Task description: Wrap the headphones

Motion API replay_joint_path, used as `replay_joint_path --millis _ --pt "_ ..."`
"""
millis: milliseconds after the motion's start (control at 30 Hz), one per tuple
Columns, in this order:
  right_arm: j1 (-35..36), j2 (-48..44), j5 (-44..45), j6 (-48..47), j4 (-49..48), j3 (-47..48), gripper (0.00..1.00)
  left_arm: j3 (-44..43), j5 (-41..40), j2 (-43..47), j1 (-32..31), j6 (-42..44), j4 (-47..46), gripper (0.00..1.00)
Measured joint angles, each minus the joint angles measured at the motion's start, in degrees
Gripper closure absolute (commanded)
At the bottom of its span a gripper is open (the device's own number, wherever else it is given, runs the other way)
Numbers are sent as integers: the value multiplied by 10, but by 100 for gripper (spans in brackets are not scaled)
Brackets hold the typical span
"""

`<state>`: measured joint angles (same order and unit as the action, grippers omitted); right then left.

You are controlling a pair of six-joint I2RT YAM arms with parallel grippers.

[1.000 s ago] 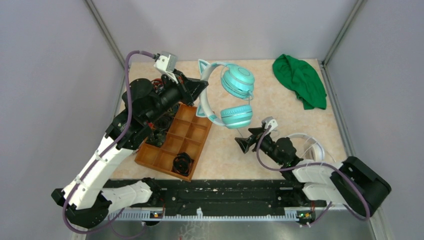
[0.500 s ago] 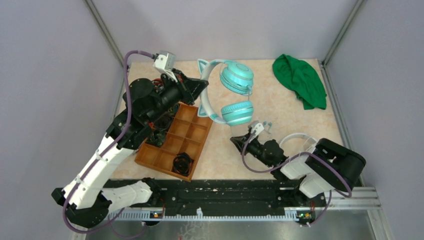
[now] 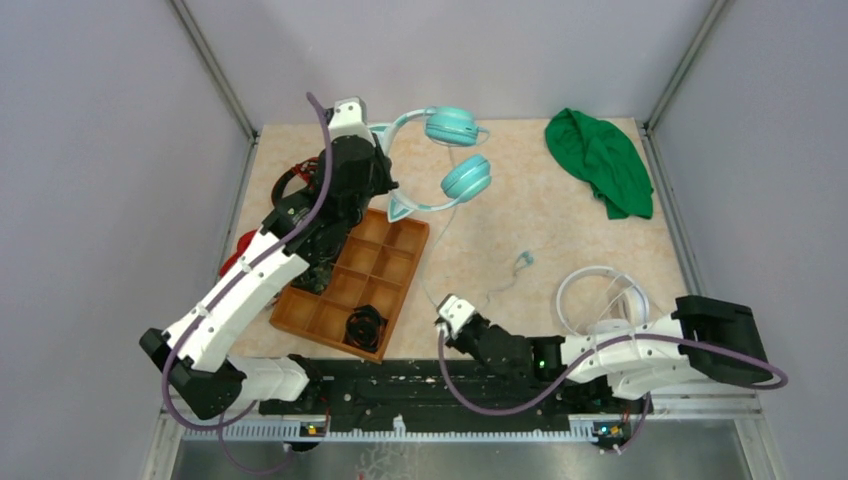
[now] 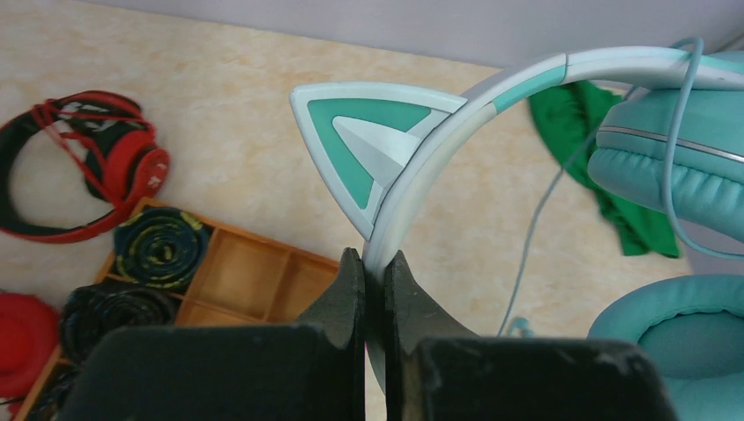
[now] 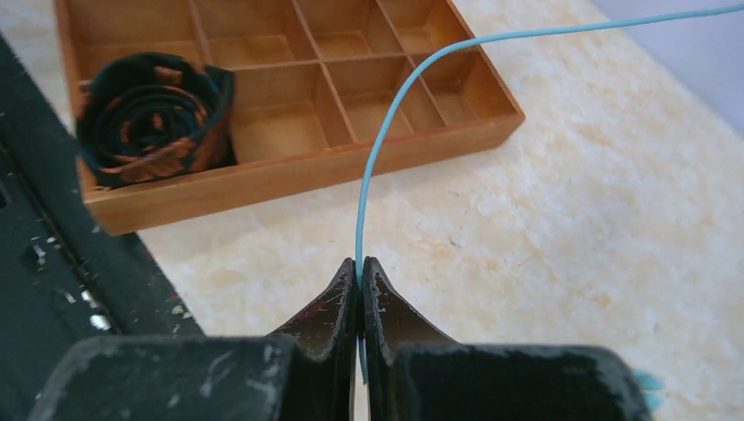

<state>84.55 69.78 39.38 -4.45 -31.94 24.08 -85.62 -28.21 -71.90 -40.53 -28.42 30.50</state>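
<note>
The teal headphones (image 3: 455, 150) hang off the table at the back, held by their pale headband (image 4: 456, 114). My left gripper (image 4: 375, 259) is shut on that band just below one cat ear (image 4: 360, 140); from above, the left gripper (image 3: 383, 185) sits over the tray's far corner. Both ear cups (image 4: 676, 149) hang to its right. The thin pale cable (image 3: 497, 290) runs down to the near edge. There my right gripper (image 3: 445, 325) is shut on it; the cable (image 5: 386, 132) rises from between the right gripper's (image 5: 361, 263) closed jaws.
A wooden compartment tray (image 3: 405, 285) lies left of centre with rolled straps (image 5: 153, 118) in it. Red headphones (image 4: 88, 167) lie behind the left arm. White headphones (image 3: 600, 295) sit at the right front, a green cloth (image 3: 600, 160) at the back right. The black base rail (image 5: 53, 289) borders the near edge.
The left arm has lowered and turned the headphones, still off the table. The right gripper has shut on the cable and drawn it left toward the near edge.
</note>
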Motion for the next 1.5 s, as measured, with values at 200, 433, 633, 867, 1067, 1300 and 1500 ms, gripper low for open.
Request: replay_joint_path --millis 200,433,633,867,1067,1300,1500 --pt "93 -1 71 -96 155 114 100 49 -84 -9 0 23 9 100" --pt "114 -52 84 -179 270 196 100 122 -105 -9 0 71 1 100" --pt "112 -126 84 -242 350 272 100 162 -83 -9 0 98 -5 100" --pt "74 -219 69 -287 401 305 100 206 -10 1 -4 114 -10 100" --pt "25 -263 44 -290 437 305 100 220 25 3 -41 162 -20 100" --pt "-92 -264 -27 -250 502 306 100 220 62 -6 -86 232 -18 100" --pt "-221 -212 -131 -203 558 334 100 224 116 0 -86 286 -18 100"
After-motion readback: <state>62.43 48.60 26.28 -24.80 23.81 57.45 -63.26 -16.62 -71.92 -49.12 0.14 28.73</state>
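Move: The right hand, holding the teal cable, has the teal headphones' ear cups about 20 cm ahead, 3 cm right and 24 cm above; the wooden box's middle is some 13 cm ahead and 18 cm left, the cable's plug 19 cm ahead and 18 cm right, both low on the table. From the left hand, the held cable lies roughly 17 cm back, 9 cm right and 24 cm below. Upward goes the right hand, still pinching the cable: a small swing back and left, a rise of about 22 cm drifting right, then forward and slightly down beside the ear cups, fingertips tipped up on the way. Meanwhile the left hand keeps its grip on the headband and lowers it some 17 cm, drawing back late, rolling its left side up and finally turning clockwise. ##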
